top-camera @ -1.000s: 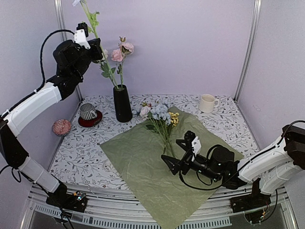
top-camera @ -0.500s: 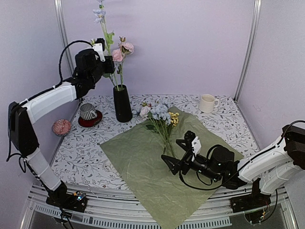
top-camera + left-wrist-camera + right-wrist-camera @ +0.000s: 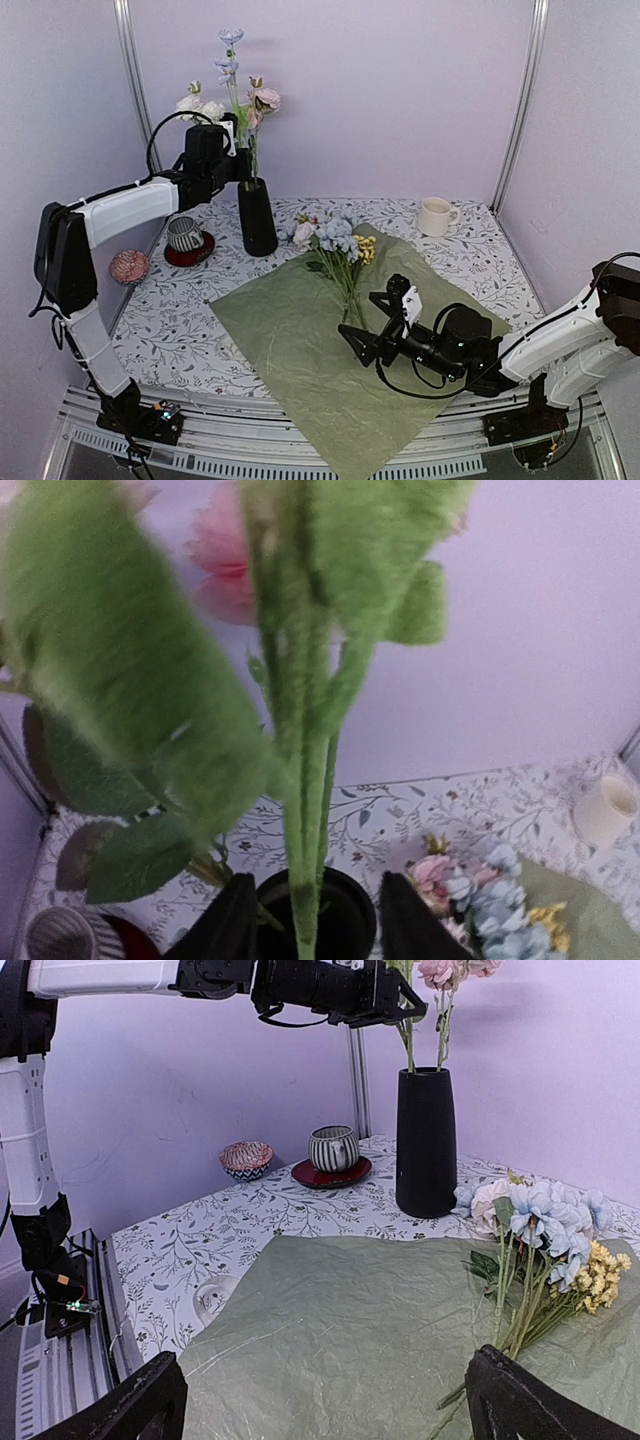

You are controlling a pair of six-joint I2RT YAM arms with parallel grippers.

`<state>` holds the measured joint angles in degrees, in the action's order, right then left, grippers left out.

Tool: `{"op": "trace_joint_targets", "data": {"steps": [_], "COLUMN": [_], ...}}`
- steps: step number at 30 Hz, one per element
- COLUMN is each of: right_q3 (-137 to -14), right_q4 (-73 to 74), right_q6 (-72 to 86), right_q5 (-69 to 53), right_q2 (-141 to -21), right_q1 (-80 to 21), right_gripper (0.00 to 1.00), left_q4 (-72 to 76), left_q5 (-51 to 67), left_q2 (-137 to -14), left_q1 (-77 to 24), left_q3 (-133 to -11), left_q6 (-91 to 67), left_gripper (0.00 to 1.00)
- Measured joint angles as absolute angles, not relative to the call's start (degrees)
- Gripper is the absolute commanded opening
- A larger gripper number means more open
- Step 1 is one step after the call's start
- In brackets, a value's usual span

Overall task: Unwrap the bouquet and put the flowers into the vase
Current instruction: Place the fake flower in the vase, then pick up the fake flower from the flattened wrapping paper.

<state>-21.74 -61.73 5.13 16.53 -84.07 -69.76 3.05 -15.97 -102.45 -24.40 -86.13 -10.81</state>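
The black vase (image 3: 257, 215) stands at the back left with pink (image 3: 265, 97), white (image 3: 200, 105) and light blue (image 3: 230, 40) flowers rising from it. My left gripper (image 3: 238, 160) hovers just above its mouth. In the left wrist view the left gripper (image 3: 315, 925) is open, and a green stem (image 3: 305, 860) runs down between the fingers into the vase (image 3: 350, 910), with a gap on each side. The rest of the bouquet (image 3: 335, 240) lies on the flat olive-green paper (image 3: 300, 330). My right gripper (image 3: 365, 340) is open and empty low over the paper (image 3: 340, 1290).
A white mug (image 3: 434, 215) stands at the back right. A striped cup (image 3: 184, 233) on a red saucer and a small pink patterned bowl (image 3: 129, 266) sit left of the vase. Metal posts rise at the back corners.
My left gripper came down and to the right with the long stem, lowering it into the vase, and its jaws have parted off the stem. The right arm has stayed still.
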Motion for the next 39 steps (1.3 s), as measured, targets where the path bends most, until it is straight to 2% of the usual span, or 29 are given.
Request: {"op": "trace_joint_targets", "data": {"steps": [2,9,19,21,23,24,33,39], "right_q3": [-21.7,-21.7,-21.7,-21.7,-21.7,-21.7,-21.8,-23.4], "right_q4": [-61.7,-61.7,-61.7,-61.7,-61.7,-61.6,-60.4,-54.4], "right_q6": [5.1,5.1,5.1,5.1,5.1,5.1,6.9,11.4], "right_q5": [16.5,16.5,16.4,16.4,16.5,16.6,22.2,25.0], "right_q2": [-84.1,-84.1,-84.1,-84.1,-84.1,-84.1,-84.1,-83.0], "right_q1": [-69.8,-69.8,-69.8,-69.8,-69.8,-69.8,-69.7,-67.3], "right_gripper": [0.99,0.99,0.99,0.99,0.99,0.99,0.99,0.99], "left_q4": [1.8,-0.8,-2.1,-2.0,-1.4,-1.0,5.5,20.1], "left_q5": [-15.5,-13.2,-10.8,-10.8,-10.3,-9.8,-5.7,-3.6], "left_q2": [-102.5,-101.9,-97.1,-95.5,-93.1,-91.6,-74.3,-67.2], "left_q1": [-24.4,-24.4,-24.4,-24.4,-24.4,-24.4,-26.5,-33.4], "left_q3": [-86.1,-85.6,-80.0,-77.7,-74.2,-72.1,-53.2,-38.4], "left_q6": [-10.9,-12.9,-14.7,-15.0,-15.3,-15.6,-17.4,-17.1], "left_gripper": [0.64,0.79,0.85,0.88,0.97,0.98,0.98,0.98]}}
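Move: The black vase is almost under the left hand, which is around the blue flower's stem: its middle lies about 3 cm ahead, 2 cm to the right and 19 cm down, with the mouth some 8 cm below the hand. The striped cup is 15 cm left and 2 cm ahead, the remaining flower heads 20 cm right and 3 cm ahead, both some 26 cm down. From the right hand the vase stands 38 cm ahead, 25 cm left, its middle 7 cm lower. The left hand's fingers, already part open round the blue flower's stem above the vase mouth, go on spreading to wide open and come free. Easing down a little, the hand backs away from the vase, slowly then fast, some 19 cm back and 5 cm lower, swinging clockwise about 20 degrees towards the end. Late on, the open right hand starts forward and slightly right towards the remaining flowers. ##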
